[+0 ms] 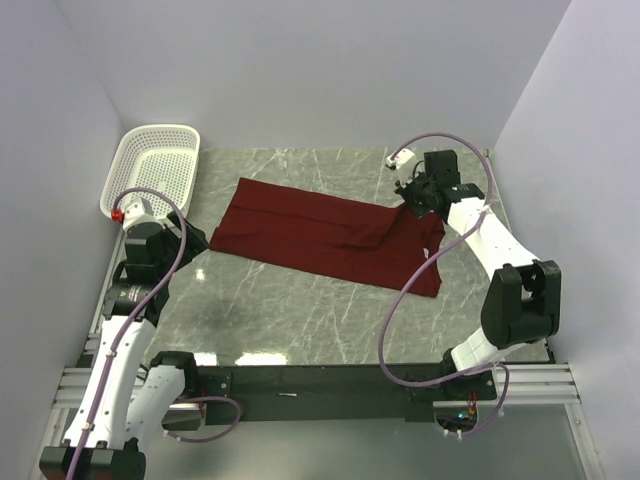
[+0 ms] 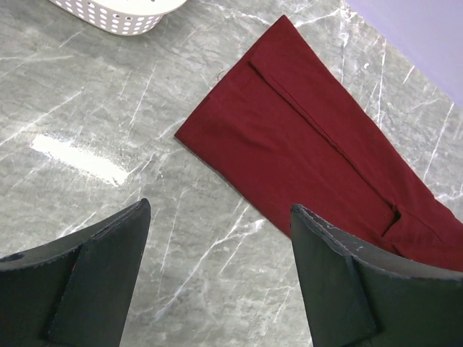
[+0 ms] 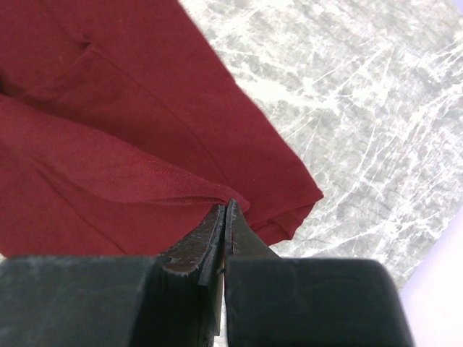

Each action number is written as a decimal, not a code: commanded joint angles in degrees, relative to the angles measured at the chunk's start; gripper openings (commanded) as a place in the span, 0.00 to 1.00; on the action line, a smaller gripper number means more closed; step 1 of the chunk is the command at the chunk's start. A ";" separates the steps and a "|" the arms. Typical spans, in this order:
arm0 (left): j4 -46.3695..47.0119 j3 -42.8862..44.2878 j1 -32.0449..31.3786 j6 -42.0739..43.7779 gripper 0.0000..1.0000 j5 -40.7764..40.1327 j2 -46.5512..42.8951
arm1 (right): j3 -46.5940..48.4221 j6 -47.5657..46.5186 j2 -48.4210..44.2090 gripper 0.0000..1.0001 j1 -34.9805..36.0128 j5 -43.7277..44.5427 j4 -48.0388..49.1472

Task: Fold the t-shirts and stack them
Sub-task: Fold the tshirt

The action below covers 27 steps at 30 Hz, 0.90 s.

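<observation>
A maroon t-shirt (image 1: 320, 235) lies folded into a long band across the middle of the marble table, running from upper left to lower right. My right gripper (image 1: 412, 203) is at the shirt's far right corner. In the right wrist view its jaws (image 3: 226, 206) are pressed together on a hemmed edge of the t-shirt (image 3: 108, 130), which rises in a fold to the tips. My left gripper (image 1: 192, 240) hovers just off the shirt's left end. In the left wrist view it (image 2: 221, 210) stands wide open over bare marble, with the t-shirt (image 2: 311, 137) ahead and to the right.
A white mesh basket (image 1: 150, 165) stands tilted at the far left corner, and its rim (image 2: 116, 18) shows at the top of the left wrist view. Pale walls close in the table (image 1: 300, 310) on three sides. A purple cable loops from the right arm.
</observation>
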 commanded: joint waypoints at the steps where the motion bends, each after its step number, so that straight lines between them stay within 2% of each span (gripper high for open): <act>1: -0.65 -0.25 -0.18 -0.34 0.84 0.47 -1.28 | 3.77 0.99 1.58 0.00 -0.60 1.25 2.00; 8: -1.09 0.55 -0.18 -0.07 0.85 0.38 -1.55 | 7.46 1.00 6.06 0.00 -0.86 1.52 2.00; 9: -1.09 0.63 -0.18 0.01 0.85 0.64 -1.46 | 7.99 1.43 7.54 0.17 -0.78 1.78 1.92; 11: -1.26 0.63 -0.18 -0.07 0.85 0.65 -1.55 | 10.18 2.66 9.48 0.39 -0.69 3.44 1.83; 15: -1.26 0.28 -0.18 -0.34 0.85 1.52 -1.90 | 13.96 13.52 14.40 0.55 -1.56 13.36 3.94; 18: -1.44 -0.07 -0.18 -0.42 0.85 1.88 -2.60 | 15.12 16.90 13.98 0.56 -4.37 6.38 0.78; 19: -1.52 -0.07 -0.18 -0.34 0.85 2.05 -2.86 | 14.68 15.95 13.54 0.56 -4.90 -0.61 -0.27; 23: -1.79 -0.86 -0.27 -0.42 0.85 3.10 -4.00 | 9.67 2.27 10.82 0.56 -6.31 -19.11 -11.86; 24: -1.70 -1.03 -0.18 -0.51 0.85 3.45 -4.27 | 8.45 -2.73 10.46 0.55 -6.14 -20.44 -13.02; 27: -1.61 -1.47 -0.09 -1.21 0.85 4.51 -4.89 | 5.54 -8.65 11.07 0.54 -5.26 -21.42 -14.87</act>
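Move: The right hand already pinches a lifted flap of the t-shirt; the spot on the shirt's far edge that it is taken to lies about 4 cm straight ahead and some 12 cm below. The shirt's far right corner is roughly 11 cm to the right and 1 cm back, the white label about 8 cm back and 5 cm right, at the same depth. From the left hand that far-edge spot lies about 17 cm ahead, 53 cm right and 16 cm below. The right hand carries the pinched flap forward towards the t-shirt's far edge and, after some 3 cm, spreads its fingers to about half open to let go, running on to about 6 cm forward while sinking, easing right and turning a little clockwise. Empty, it then swings back over the shirt towards the white label and keeps sinking, tipping its fingers about 15 degrees further down and undoing the turn, to finish almost where it began but some 5 cm lower, still open above the cloth. ##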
